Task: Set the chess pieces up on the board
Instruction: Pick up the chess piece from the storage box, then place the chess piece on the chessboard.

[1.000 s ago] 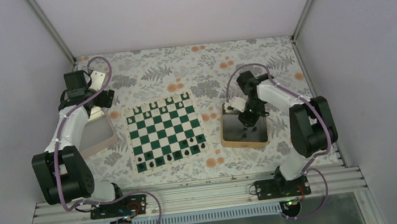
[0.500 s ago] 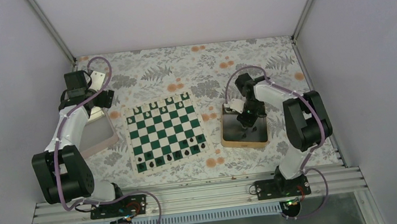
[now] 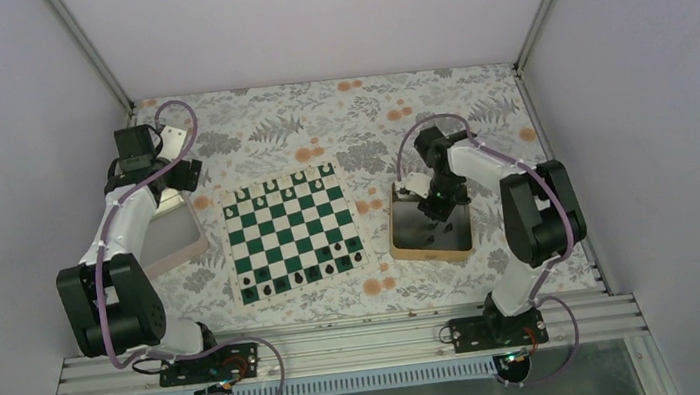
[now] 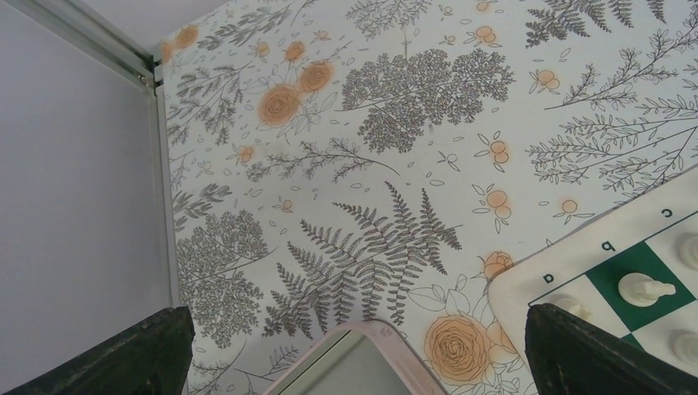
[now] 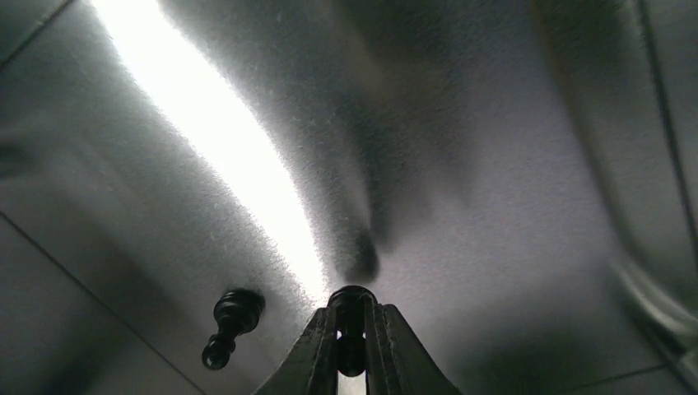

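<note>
The green-and-white board [image 3: 282, 238] lies mid-table, and its cream corner [image 4: 553, 265] shows in the left wrist view. Several black chess pieces [image 3: 313, 274] stand along its near rows. My right gripper [image 3: 436, 209] is down inside the gold tray [image 3: 428, 251]. In the right wrist view this gripper [image 5: 351, 346] is shut on a small black chess piece [image 5: 351, 301], its round end showing between the fingertips. Another black piece [image 5: 230, 322] lies on its side just to the left. My left gripper [image 4: 358, 358] hangs open and empty over the pink tray's corner.
White chess figures [image 3: 270, 185] line the board's far row, and some [image 4: 644, 288] show in the left wrist view. A pinkish-rimmed tray [image 3: 198, 238] sits left of the board. More black pieces [image 3: 450, 229] lie in the gold tray. Walls enclose the floral tablecloth.
My right gripper has closed on a black piece in the gold tray after shifting slightly toward the tray's far side. The left arm has not moved.
</note>
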Controlling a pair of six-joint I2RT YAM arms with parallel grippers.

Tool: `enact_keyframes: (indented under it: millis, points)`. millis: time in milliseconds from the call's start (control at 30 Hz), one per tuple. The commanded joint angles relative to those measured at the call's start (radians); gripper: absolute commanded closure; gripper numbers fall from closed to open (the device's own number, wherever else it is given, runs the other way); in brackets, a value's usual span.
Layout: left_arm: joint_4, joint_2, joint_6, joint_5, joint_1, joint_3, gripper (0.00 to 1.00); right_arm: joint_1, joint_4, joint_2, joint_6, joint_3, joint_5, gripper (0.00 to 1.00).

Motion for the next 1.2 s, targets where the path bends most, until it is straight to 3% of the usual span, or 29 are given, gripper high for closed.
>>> enact_keyframes:
  millis: [0,267,733,1167]
  points:
    - [0.001,0.004,-0.007,0.008,-0.006,0.028,0.00,0.011,-0.073,-0.057,0.006,0.088,0.012,0.92]
    - [0.000,0.002,-0.009,0.008,-0.012,0.032,0.00,0.189,-0.220,-0.026,0.040,0.388,0.068,0.92]
    - [0.001,0.001,-0.011,0.014,-0.034,0.029,0.00,0.650,-0.262,0.429,0.010,0.982,-0.009,0.93]
    - [0.008,-0.005,-0.011,0.024,-0.046,0.021,0.00,0.813,-0.200,0.622,-0.001,1.072,-0.104,0.94]
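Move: The black pawn already pinched in the right fingers is bound for the empty c-file pawn square, about 38 cm to the right hand's left, 8 cm back and 3 cm lower. On the board, the b-file pawn stands some 4 cm left of that square, and the c-file bishop 4 cm nearer the robot. A loose pawn lies in the storage box about 3 cm back and 3 cm left of the hand. From the left hand, the square is roughly 24 cm right, 22 cm back and 16 cm down. The black pawn, kept pinched in the closed right fingers, comes straight up out of the storage box to some 13 cm and is swung left about 36 cm over the chessboard. The hand first reaches 5 cm forward, then draws back about 10 cm and sinks 9 cm towards the empty pawn squares, turning about 45 degrees counter-clockwise on the way. ##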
